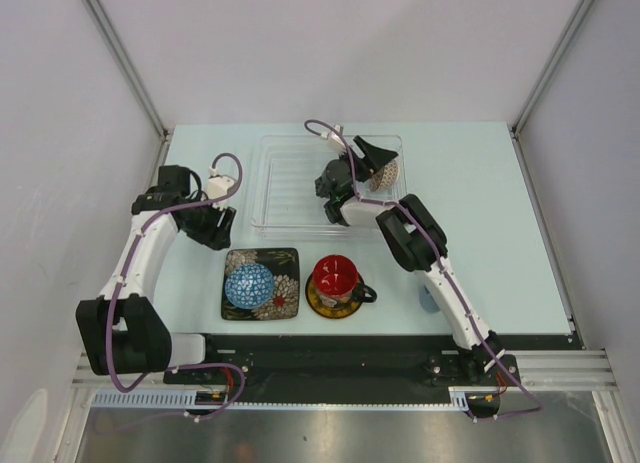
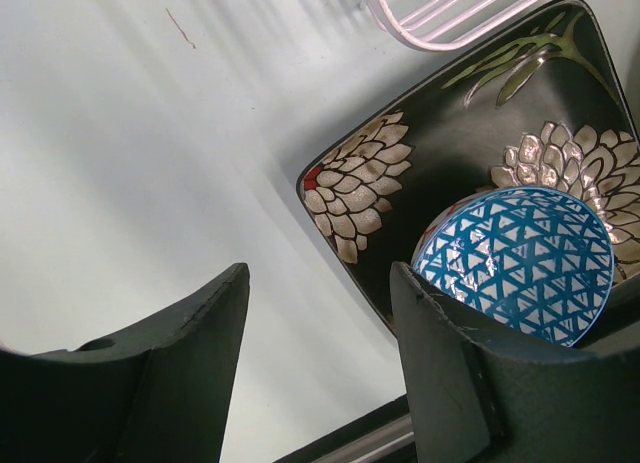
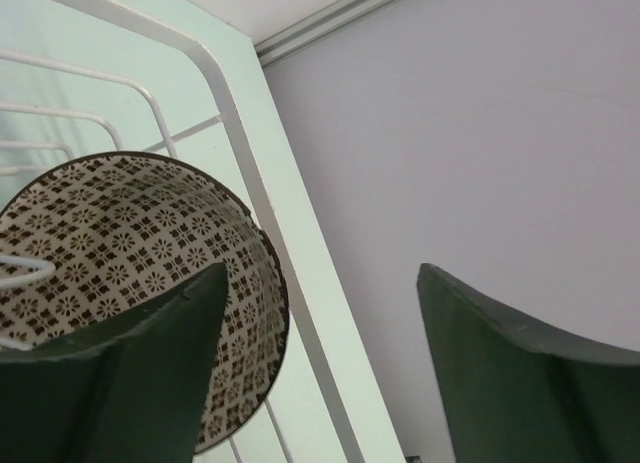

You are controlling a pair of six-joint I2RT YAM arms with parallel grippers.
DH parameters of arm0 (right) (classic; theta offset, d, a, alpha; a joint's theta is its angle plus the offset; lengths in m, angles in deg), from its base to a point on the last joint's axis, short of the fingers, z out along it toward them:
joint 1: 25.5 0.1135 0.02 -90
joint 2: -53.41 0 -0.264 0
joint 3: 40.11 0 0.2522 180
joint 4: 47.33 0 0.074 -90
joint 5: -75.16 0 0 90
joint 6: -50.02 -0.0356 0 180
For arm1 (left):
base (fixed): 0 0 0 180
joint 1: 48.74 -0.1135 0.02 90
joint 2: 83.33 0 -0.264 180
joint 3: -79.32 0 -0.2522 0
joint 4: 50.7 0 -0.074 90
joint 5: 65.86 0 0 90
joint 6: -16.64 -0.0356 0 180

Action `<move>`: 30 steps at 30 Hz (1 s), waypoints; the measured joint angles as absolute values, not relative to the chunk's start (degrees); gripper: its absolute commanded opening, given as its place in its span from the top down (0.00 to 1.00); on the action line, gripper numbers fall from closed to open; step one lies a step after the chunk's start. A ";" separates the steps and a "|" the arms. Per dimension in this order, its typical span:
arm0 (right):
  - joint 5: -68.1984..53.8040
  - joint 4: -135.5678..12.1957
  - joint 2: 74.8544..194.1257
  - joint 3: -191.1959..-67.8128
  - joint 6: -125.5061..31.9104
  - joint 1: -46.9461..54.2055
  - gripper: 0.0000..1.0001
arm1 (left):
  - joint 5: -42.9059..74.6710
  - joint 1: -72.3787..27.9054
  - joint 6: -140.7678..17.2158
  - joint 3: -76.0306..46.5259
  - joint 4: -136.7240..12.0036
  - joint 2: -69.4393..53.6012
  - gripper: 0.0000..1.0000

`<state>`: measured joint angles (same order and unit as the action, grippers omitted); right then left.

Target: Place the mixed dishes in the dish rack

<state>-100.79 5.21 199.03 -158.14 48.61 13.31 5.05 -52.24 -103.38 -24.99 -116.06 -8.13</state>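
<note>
The clear dish rack (image 1: 290, 183) lies at the table's middle back. The beige patterned bowl (image 1: 389, 172) stands on its side in the rack's right end. My right gripper (image 1: 376, 155) is open over it; in the right wrist view (image 3: 323, 271) one finger overlaps the bowl (image 3: 120, 233) without pinching it. My left gripper (image 1: 218, 228) is open and empty left of the rack. The blue patterned bowl (image 1: 250, 283) sits on the black floral plate (image 1: 285, 263). The red-inside cup (image 1: 335, 274) stands on the yellow-brown saucer (image 1: 325, 307). The light blue cup (image 1: 428, 301) is mostly hidden behind my right arm.
In the left wrist view the open left gripper (image 2: 318, 273) hovers over bare table beside the plate's corner (image 2: 360, 183) and the blue bowl (image 2: 520, 258); a rack corner (image 2: 440, 13) shows at the top. Walls enclose the table on three sides.
</note>
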 measured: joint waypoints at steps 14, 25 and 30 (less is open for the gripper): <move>-100.48 3.64 170.16 -153.94 50.14 19.82 0.03 | 4.37 -52.59 -105.98 -24.33 -118.68 -8.17 0.35; -100.77 14.20 150.53 -148.24 67.08 33.66 0.00 | 8.61 -50.87 -115.79 -37.32 -127.53 -22.22 0.34; -101.25 12.84 155.08 -144.78 71.63 37.99 0.00 | 10.04 -43.15 -112.84 -41.01 -125.46 -25.00 0.34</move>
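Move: The patterned plate now stands in the rack's right part, its middle some 3 cm ahead of the right hand and 5 cm below; the red mug lies about 28 cm back and 12 cm left of that hand, the blue cup about 30 cm back and 8 cm right. From the left hand, the blue bowl is roughly 7 cm back, 7 cm right and 10 cm below, on the flowered tray, whose middle is 7 cm back and 9 cm right. The right fingers, already loosened from the plate, spread fully and come away from it: the hand sweeps up some 30 cm and back about 20, veering right, then swings left and sinks a little, its wrist ending turned about 25 degrees counter-clockwise. After a wait the left hand, still open, draws back about 11 cm and down 4 towards the blue bowl, twisting clockwise; no touch shows. ##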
